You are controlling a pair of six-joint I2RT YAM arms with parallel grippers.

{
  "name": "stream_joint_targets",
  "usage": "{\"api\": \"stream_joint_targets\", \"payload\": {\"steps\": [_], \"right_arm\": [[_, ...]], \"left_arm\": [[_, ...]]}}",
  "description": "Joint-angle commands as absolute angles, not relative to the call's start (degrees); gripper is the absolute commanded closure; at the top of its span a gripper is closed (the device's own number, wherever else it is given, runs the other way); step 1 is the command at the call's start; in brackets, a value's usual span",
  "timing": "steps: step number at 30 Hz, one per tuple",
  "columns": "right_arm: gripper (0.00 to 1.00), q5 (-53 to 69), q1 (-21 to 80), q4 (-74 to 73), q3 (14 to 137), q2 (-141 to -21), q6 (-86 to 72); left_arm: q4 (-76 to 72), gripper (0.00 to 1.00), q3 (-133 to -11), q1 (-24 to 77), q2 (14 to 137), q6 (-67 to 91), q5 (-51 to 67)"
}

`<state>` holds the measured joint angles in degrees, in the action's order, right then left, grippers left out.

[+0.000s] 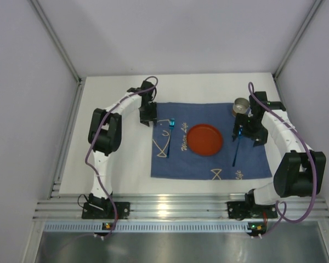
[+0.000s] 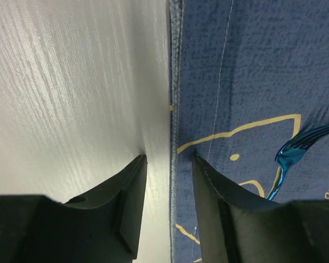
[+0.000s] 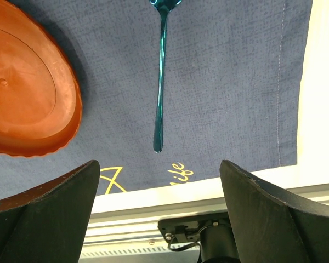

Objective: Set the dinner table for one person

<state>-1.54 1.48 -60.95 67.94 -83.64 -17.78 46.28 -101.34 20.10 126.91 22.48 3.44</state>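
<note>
The dinner table (image 1: 126, 159) is a white tabletop carrying a dark blue placemat (image 1: 208, 164) with yellow fish drawings. On the mat lie an orange plate (image 1: 204, 139), a shiny blue fork (image 1: 172, 125) and a long teal utensil (image 1: 236, 149). My left gripper (image 1: 148, 119) hovers at the mat's far left corner. In the left wrist view my left gripper (image 2: 169, 159) stands open astride the mat's hem (image 2: 175, 109), gripping nothing, with the fork (image 2: 293, 156) off to the right. My right gripper (image 3: 159, 181) is wide open above the utensil's handle (image 3: 160, 82), the plate (image 3: 27, 93) beside it.
A metal cup (image 1: 240, 106) stands at the mat's far right corner, close behind my right gripper (image 1: 245, 133). A ridged aluminium rail (image 1: 170, 208) runs along the near edge. White walls close in the table on three sides.
</note>
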Motion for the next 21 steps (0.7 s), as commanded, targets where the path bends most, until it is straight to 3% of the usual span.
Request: {"api": "stream_joint_targets", "payload": {"steps": [1, 3, 4, 7, 21], "right_arm": [[0.09, -2.5, 1.4, -61.5, 70.5, -83.1, -18.4], [0.09, -2.4, 1.3, -61.6, 70.6, -83.1, -18.5], [0.09, -2.4, 1.4, -61.4, 70.8, -83.2, -18.4], [0.09, -2.3, 1.3, -61.4, 70.8, -83.4, -18.5], [0.09, -2.4, 1.4, -61.0, 70.5, -83.1, -18.3]], "left_arm": [[45.1, 0.56, -100.8, 20.0, 128.4, 22.1, 5.3], [44.7, 0.63, -100.9, 20.2, 129.3, 22.1, 5.4], [44.7, 0.77, -101.1, 20.4, 129.8, 22.0, 5.5], [44.7, 1.00, -101.6, 20.6, 131.6, 22.2, 6.2], [43.2, 1.00, -97.6, 15.6, 126.7, 22.0, 4.0]]}}
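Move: The left hand hovers just above the placemat's left edge, its fingers part-open on either side; the edge lies straight below, about 1 cm down. The fork's middle is about 7 cm to the right and 6 cm back, the plate about 21 cm right and 7 cm back. From the right hand, that edge spot lies some 38 cm left, 15 cm ahead and 10 cm down. The left fingers shut on the placemat's edge, the hand easing about 1 cm right, then back left. ##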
